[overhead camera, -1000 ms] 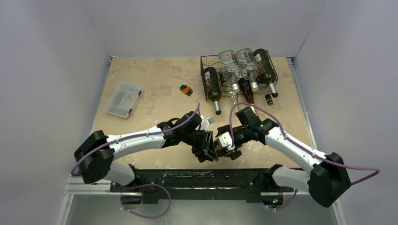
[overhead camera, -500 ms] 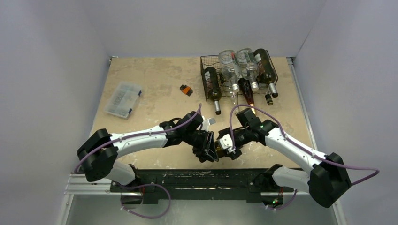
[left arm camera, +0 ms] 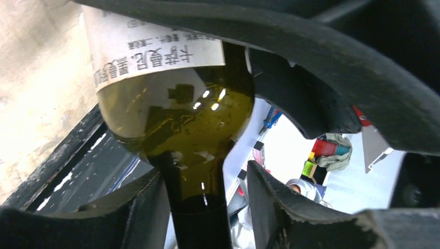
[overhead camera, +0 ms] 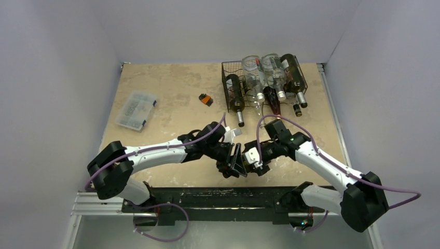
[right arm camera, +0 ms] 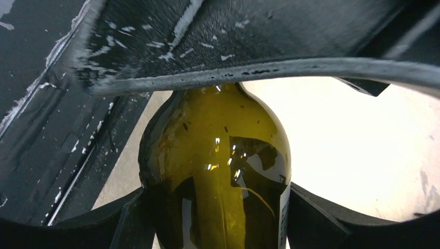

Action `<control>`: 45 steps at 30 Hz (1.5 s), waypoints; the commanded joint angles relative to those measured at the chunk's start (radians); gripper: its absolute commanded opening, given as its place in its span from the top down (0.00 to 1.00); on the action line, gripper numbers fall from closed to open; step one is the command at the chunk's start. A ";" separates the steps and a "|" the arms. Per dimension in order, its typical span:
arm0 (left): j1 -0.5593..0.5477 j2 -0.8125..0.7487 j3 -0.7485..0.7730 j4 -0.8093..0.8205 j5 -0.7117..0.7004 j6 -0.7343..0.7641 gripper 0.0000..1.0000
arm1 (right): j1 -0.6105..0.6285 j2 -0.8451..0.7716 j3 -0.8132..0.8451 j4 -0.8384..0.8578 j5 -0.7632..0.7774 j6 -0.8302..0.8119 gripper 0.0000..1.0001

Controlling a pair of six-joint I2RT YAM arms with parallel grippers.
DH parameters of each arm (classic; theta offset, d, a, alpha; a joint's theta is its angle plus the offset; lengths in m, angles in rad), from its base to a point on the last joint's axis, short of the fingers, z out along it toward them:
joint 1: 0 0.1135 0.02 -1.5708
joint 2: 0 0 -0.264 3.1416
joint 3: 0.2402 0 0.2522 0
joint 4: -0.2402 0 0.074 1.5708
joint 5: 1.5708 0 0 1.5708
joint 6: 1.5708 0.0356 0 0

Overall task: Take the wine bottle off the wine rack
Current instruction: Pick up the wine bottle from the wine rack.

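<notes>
The wine bottle [left arm camera: 176, 119] is dark olive glass with a white label, and it hangs between my two arms above the table's near edge. Its neck runs between the fingers of my left gripper [left arm camera: 205, 181]: one finger lies against the neck and a clear gap separates the other from it. My right gripper [right arm camera: 215, 197] is shut on the bottle's [right arm camera: 218, 155] wide body, with a finger pressed on each side. From above, the left gripper [overhead camera: 236, 161] and right gripper [overhead camera: 252, 158] meet head-on and hide most of the bottle. The black wire wine rack [overhead camera: 224, 78] stands at the far right.
Several other bottles [overhead camera: 270, 78] lie in the rack, necks pointing toward me. A clear plastic compartment box [overhead camera: 136, 110] sits at the left and a small orange-and-black item [overhead camera: 206, 99] mid-table. The black mounting rail [overhead camera: 228, 197] runs along the near edge.
The right gripper's jaws have closed onto the bottle's body. The left gripper's jaws have loosened around the neck. Both wrists have shifted slightly right and away from the near edge.
</notes>
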 commanded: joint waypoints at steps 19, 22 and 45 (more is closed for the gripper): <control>-0.007 -0.302 -0.117 0.218 -0.170 0.168 0.03 | -0.169 -0.080 0.048 -0.032 -0.207 -0.022 0.92; -0.006 -0.355 -0.137 0.238 -0.220 0.200 0.03 | -0.188 -0.085 0.056 -0.041 -0.229 -0.018 0.93; -0.007 -0.560 -0.290 0.665 -0.387 0.500 0.03 | -0.321 -0.090 0.092 -0.074 -0.380 0.044 0.98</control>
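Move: The wine bottle is already between both hands, neck end up, with the left fingers around its neck and the right fingers on its upper body. Its middle is some 6 cm right of the left hand and 9 cm below it, level fore and aft; from the right hand it is 1 cm right and 3 cm below, straight level. From the right hand, the dark rack bottle lies about 32 cm ahead and 6 cm left, the amber bottle 31 cm ahead and 9 cm right, both roughly 10 cm lower. Upward and away, about 14 cm, the left hand leaves the bottle: after nudging right for a centimetre, it also works left and forward some 5 cm, its already loosening fingers spreading wide off the neck and its wrist rolling well over as the fingers lift towards level. The right hand keeps its grip on the body and carries the bottle up 4–5 cm, drifting right and a little forward, fingertips tilting up slightly and turning clockwise. ##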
